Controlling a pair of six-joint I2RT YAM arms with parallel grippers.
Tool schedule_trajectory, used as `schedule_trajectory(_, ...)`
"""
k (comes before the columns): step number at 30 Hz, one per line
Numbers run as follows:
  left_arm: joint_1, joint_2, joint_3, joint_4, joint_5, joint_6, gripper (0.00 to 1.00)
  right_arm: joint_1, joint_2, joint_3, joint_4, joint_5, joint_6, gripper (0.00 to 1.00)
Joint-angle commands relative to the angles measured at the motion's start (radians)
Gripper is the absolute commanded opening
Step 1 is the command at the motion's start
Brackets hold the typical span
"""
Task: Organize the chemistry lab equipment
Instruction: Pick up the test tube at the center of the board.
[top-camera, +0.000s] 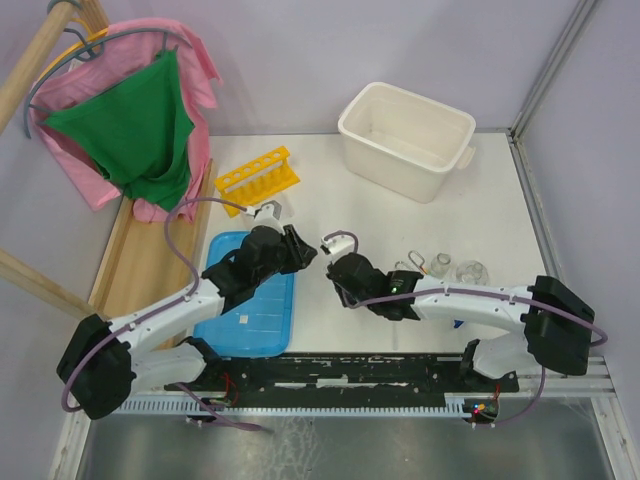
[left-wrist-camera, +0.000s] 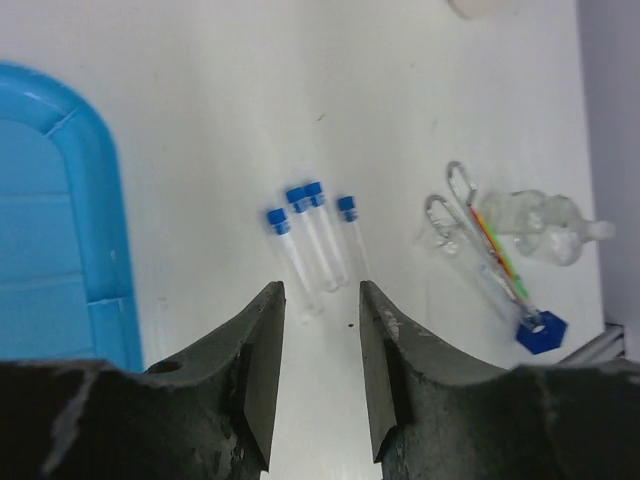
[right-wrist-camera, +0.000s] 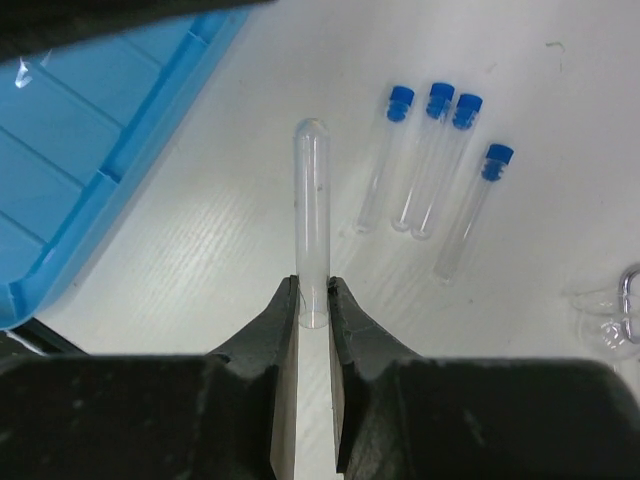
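Observation:
My right gripper (right-wrist-camera: 313, 285) is shut on the open end of a clear tube (right-wrist-camera: 311, 200) with no cap showing; its rounded end points away from me. Several blue-capped tubes (right-wrist-camera: 436, 150) lie side by side on the white table just right of it. My left gripper (left-wrist-camera: 320, 290) stands open with nothing between its fingers, and the same tubes (left-wrist-camera: 315, 235) lie just ahead of it. The two grippers nearly face each other at mid-table, left (top-camera: 310, 250) and right (top-camera: 336, 272). The yellow rack (top-camera: 258, 178) stands behind them. Tongs (left-wrist-camera: 450, 210), coloured rods (left-wrist-camera: 500, 258) and glass flasks (left-wrist-camera: 545, 225) lie to the right.
A flat blue lid (top-camera: 245, 300) lies under the left arm, its edge close to the held tube (right-wrist-camera: 90, 140). The big white tub (top-camera: 405, 135) stands at the back right. A small blue hexagonal piece (left-wrist-camera: 541, 331) lies at the rods' end. Clothes (top-camera: 130, 120) hang at the far left.

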Motion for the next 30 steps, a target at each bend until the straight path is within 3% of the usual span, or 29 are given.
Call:
schedule_trajectory(1,-0.004,-0.061,-0.004,0.144,0.103,-0.132,0.45,0.027,-0.032,-0.054,0.062,0.100,-0.005,0.15)
schedule_trajectory(10,-0.004,0.000,-0.026,0.205,0.233,-0.192,0.47,0.053,-0.060,-0.061,0.071,0.146,-0.009,0.16)
schedule_trajectory(30,-0.006,0.088,-0.069,0.331,0.275,-0.234,0.46,0.081,-0.105,-0.085,0.112,0.155,-0.013,0.16)
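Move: My right fingers hold a clear test tube by one end. Its middle is about 6 cm to the right of my left hand, 3 cm back and a little lower, and some 2 cm ahead, 2 cm left and 3 cm above my right hand. Four blue-capped tubes lie about 13 cm below my left hand, roughly 5 cm ahead and 8 cm right; the blue tray's middle is about 20 cm left, 4 cm back. I swing my open left hand about 5 cm right and 2 cm back to the held tube's free end, arching some 3 cm up and sinking again, rolling its left side down about 15 degrees. My right hand keeps its pinch, dips about 2 cm, then rises 3 cm, tipping slightly upward. My left fingers stay open around the free end; contact can't be seen. ##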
